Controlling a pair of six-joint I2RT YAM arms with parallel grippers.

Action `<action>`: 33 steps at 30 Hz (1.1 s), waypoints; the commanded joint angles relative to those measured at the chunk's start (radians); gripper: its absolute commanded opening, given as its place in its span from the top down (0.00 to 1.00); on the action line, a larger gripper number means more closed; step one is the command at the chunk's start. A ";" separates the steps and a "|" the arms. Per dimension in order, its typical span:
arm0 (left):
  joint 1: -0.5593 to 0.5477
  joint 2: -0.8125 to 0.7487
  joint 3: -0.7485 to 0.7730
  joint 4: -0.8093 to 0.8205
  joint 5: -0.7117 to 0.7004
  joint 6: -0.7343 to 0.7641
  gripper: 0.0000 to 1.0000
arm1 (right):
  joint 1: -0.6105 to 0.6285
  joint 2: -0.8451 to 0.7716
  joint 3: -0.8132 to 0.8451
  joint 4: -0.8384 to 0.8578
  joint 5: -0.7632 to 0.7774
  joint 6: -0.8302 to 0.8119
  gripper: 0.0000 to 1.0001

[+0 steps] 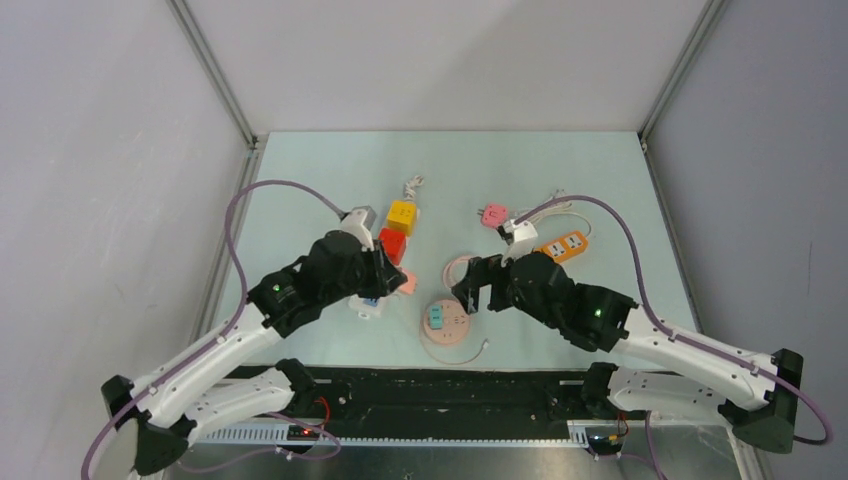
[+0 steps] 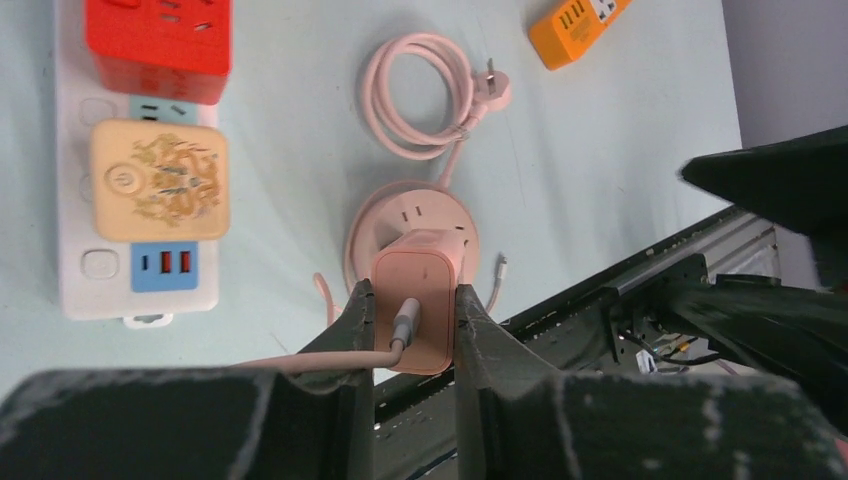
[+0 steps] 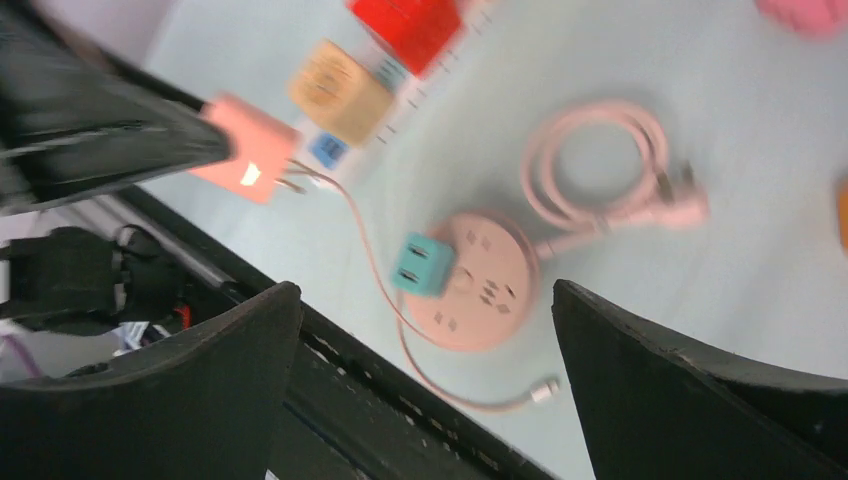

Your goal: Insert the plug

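Observation:
My left gripper is shut on the sides of a pink plug, whose thin pink cable bends off to the left. It hangs high above the table, to the left of and a little behind a round pink socket hub. From above, the plug sits at the left gripper's tip, left of the hub. A teal plug stands in the hub. My right gripper is open and empty above the hub. The right wrist view shows the pink plug held up in the air.
A white power strip on the left carries a beige cube and a red cube. The hub's coiled pink cord lies behind it. An orange strip lies at the right. The loose cable end rests by the black front rail.

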 commanded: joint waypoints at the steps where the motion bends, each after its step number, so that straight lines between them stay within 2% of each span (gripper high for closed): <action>1: -0.122 0.071 0.097 0.022 -0.150 -0.059 1.00 | -0.008 -0.011 -0.020 -0.276 0.164 0.319 0.01; 4: -0.216 0.131 0.128 0.022 -0.256 -0.104 1.00 | -0.005 -0.041 -0.031 -0.408 0.222 0.417 0.01; 6: -0.265 0.176 0.137 0.022 -0.331 -0.142 1.00 | -0.005 -0.067 -0.037 -0.445 0.255 0.485 0.00; 9: -0.311 0.249 0.146 0.025 -0.390 -0.211 1.00 | -0.003 -0.111 -0.052 -0.470 0.266 0.502 0.00; 24: -0.423 0.562 0.274 0.024 -0.439 -0.347 1.00 | -0.005 -0.307 -0.138 -0.545 0.308 0.543 0.01; 33: -0.451 0.655 0.292 0.019 -0.487 -0.369 1.00 | -0.007 -0.393 -0.226 -0.535 0.301 0.585 0.02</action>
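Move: The round pink socket disc lies about 10 cm to the right of the left hand, which already holds the pink plug, some 3 cm farther out and 18 cm below. The teal plug sits on the disc's left side, 7 cm right and 1 cm ahead of the hand. The tan plug is 13 cm ahead and 6 cm left, the cable coil 16 cm ahead and 13 cm right. From the empty right hand the disc is about 5 cm ahead, 4 cm left, 21 cm below. The pink plug, cable trailing, stays pinched in the left fingers and is swept about 12 cm right towards the round socket disc, level at first, then sinking some 9 cm while the fingers tilt steeper downward. The right hand, wide open, withdraws about 13 cm right and some 8 cm down, turning clockwise. ##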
